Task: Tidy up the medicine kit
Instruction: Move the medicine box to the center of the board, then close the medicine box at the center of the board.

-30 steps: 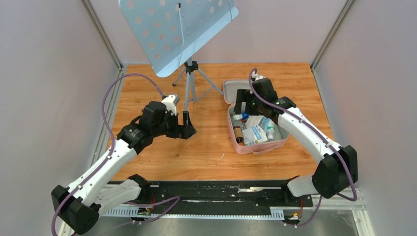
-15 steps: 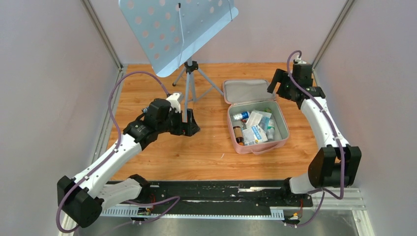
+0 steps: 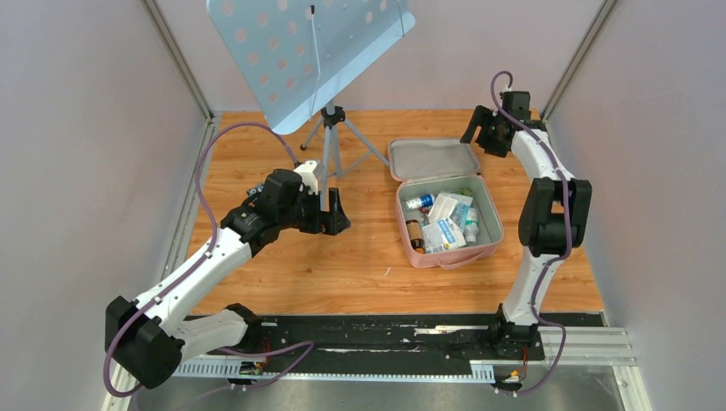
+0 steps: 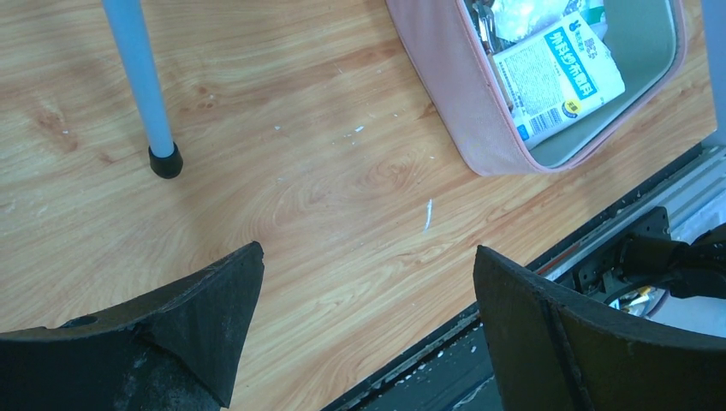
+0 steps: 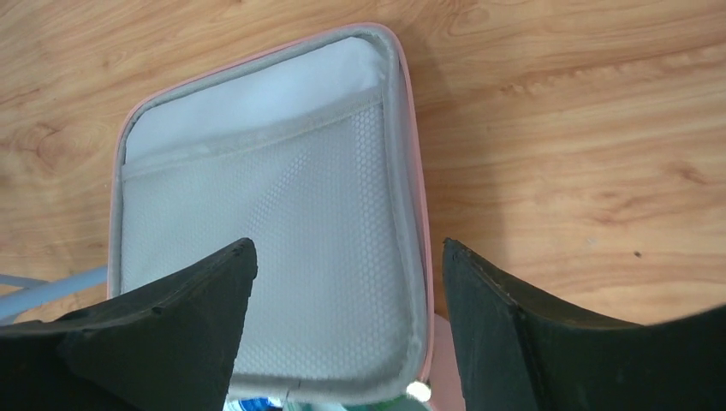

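The pink medicine kit lies open on the wooden table, right of centre. Its grey mesh lid is folded back flat towards the far side. The tray holds several blue-white packets and small bottles. My right gripper hovers open just past the lid's far right corner. In the right wrist view the lid lies below my right gripper, and nothing is held. My left gripper stands open over bare wood left of the kit. The left wrist view shows my left gripper empty and the kit's pink wall at upper right.
A music stand with a perforated blue-grey plate stands on a tripod at the back centre. One of its legs ends close to my left gripper. Grey walls close off both sides. A black rail runs along the near edge.
My right arm has moved away from above the kit and swung back to the far right, beyond the lid, its jaws a little narrower. My left arm edged slightly rightward.
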### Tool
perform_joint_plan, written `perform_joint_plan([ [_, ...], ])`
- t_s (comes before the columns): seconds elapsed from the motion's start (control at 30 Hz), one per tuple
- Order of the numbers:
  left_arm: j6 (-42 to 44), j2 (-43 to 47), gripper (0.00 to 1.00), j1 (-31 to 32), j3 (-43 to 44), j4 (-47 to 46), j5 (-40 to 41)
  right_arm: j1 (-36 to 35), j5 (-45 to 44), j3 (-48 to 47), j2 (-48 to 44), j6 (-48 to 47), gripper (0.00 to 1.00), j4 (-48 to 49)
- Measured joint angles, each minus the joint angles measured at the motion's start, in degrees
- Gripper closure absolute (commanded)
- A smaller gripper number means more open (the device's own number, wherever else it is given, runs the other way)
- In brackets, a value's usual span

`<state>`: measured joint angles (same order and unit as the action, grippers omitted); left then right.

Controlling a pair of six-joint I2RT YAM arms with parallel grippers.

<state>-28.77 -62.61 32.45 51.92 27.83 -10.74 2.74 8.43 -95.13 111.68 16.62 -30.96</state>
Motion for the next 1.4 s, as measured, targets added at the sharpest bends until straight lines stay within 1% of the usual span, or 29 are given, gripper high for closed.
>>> perform_joint_plan([
  [0.1,0.0,-0.02,0.0,0.0,0.0,0.04,0.11,1.62,4.09,-3.41,5.29,1.29,0.2,0.09],
  [0.27,-0.02,-0.24,0.0,0.0,0.0,-0.07,0.09,5.49,11.85,-6.45,11.91,4.07,0.19,-0.09],
  [0.37,0.0,-0.9,0.0,0.0,0.0,-0.28,0.04,7.21,17.05,-7.08,14.88,5.42,0.24,-0.11],
  [0.43,-0.02,-1.29,0.0,0.02,0.0,-0.28,0.02,7.98,20.39,-7.32,16.5,5.88,0.31,-0.31],
  [0.5,-0.02,-1.6,0.0,0.02,0.0,-0.28,-0.13,8.22,23.63,-7.63,17.73,6.27,0.43,-0.42],
  [0.53,-0.02,-1.64,0.0,0.02,0.0,-0.28,-0.15,8.22,24.98,-7.69,18.18,6.45,0.46,-0.46],
  [0.57,-0.02,-1.64,0.0,0.0,0.0,-0.28,-0.15,8.2,26.4,-7.69,18.45,6.78,0.53,-0.48],
  [0.67,-0.02,-1.64,0.0,0.0,0.0,-0.33,-0.15,8.17,29.86,-7.82,18.47,7.61,0.69,-0.35],
  [0.73,-0.02,-1.66,0.0,0.0,0.0,-0.35,-0.17,8.24,31.41,-8.04,18.47,7.98,0.75,0.22],
  [0.83,-0.02,-1.99,0.0,0.0,0.0,-0.46,-0.17,8.92,32.72,-8.0,18.47,8.61,0.87,0.76],
  [0.87,-0.02,-2.12,0.0,0.02,0.0,-0.46,-0.22,9.16,33.14,-7.89,18.43,8.66,0.89,0.81],
  [1.03,-0.02,-2.78,0.0,0.0,0.0,-0.48,-0.61,9.86,34.05,-6.75,17.4,8.35,0.9,1.14],
  [1.17,-0.02,-3.08,0.0,0.0,0.0,-0.5,-0.85,10.14,34.77,-5.62,14.78,6.49,0.9,1.36],
  [1.27,-0.02,-3.1,0.0,0.0,0.0,-0.52,-0.98,10.23,35.6,-3.8,12.04,4.94,0.89,2.51],
  [1.4,-0.04,-3.08,0.0,0.0,0.0,-0.63,-1.05,10.51,36.26,0.92,6.88,2.38,0.86,5.62],
])
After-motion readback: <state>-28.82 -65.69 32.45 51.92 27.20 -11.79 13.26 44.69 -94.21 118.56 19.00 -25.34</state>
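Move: The right hand, empty and open, hangs over the right edge of the medicine box's open lid; the middle of that edge is about 7 cm below, 2 cm ahead and 1 cm to the left. From this hand the lid's middle lies some 12 cm left and level fore and aft, and the filled box body about 19 cm back and 8 cm left. From the left hand, the lid edge lies roughly 27 cm ahead, 37 cm right and 11 cm lower. The right hand sinks about 8 cm beside the lid's free right edge, edging a little forward while the wrist rolls some 30 degrees, its left side rising so that the fingers point in leftward at the edge, and then shuts its wide-open fingers, pinching the padded rim between the pads. Keeping that pinch and most of the roll, it lifts the edge about 7 cm, drawing back a couple of centimetres towards the box body and turning slightly counter-clockwise. ##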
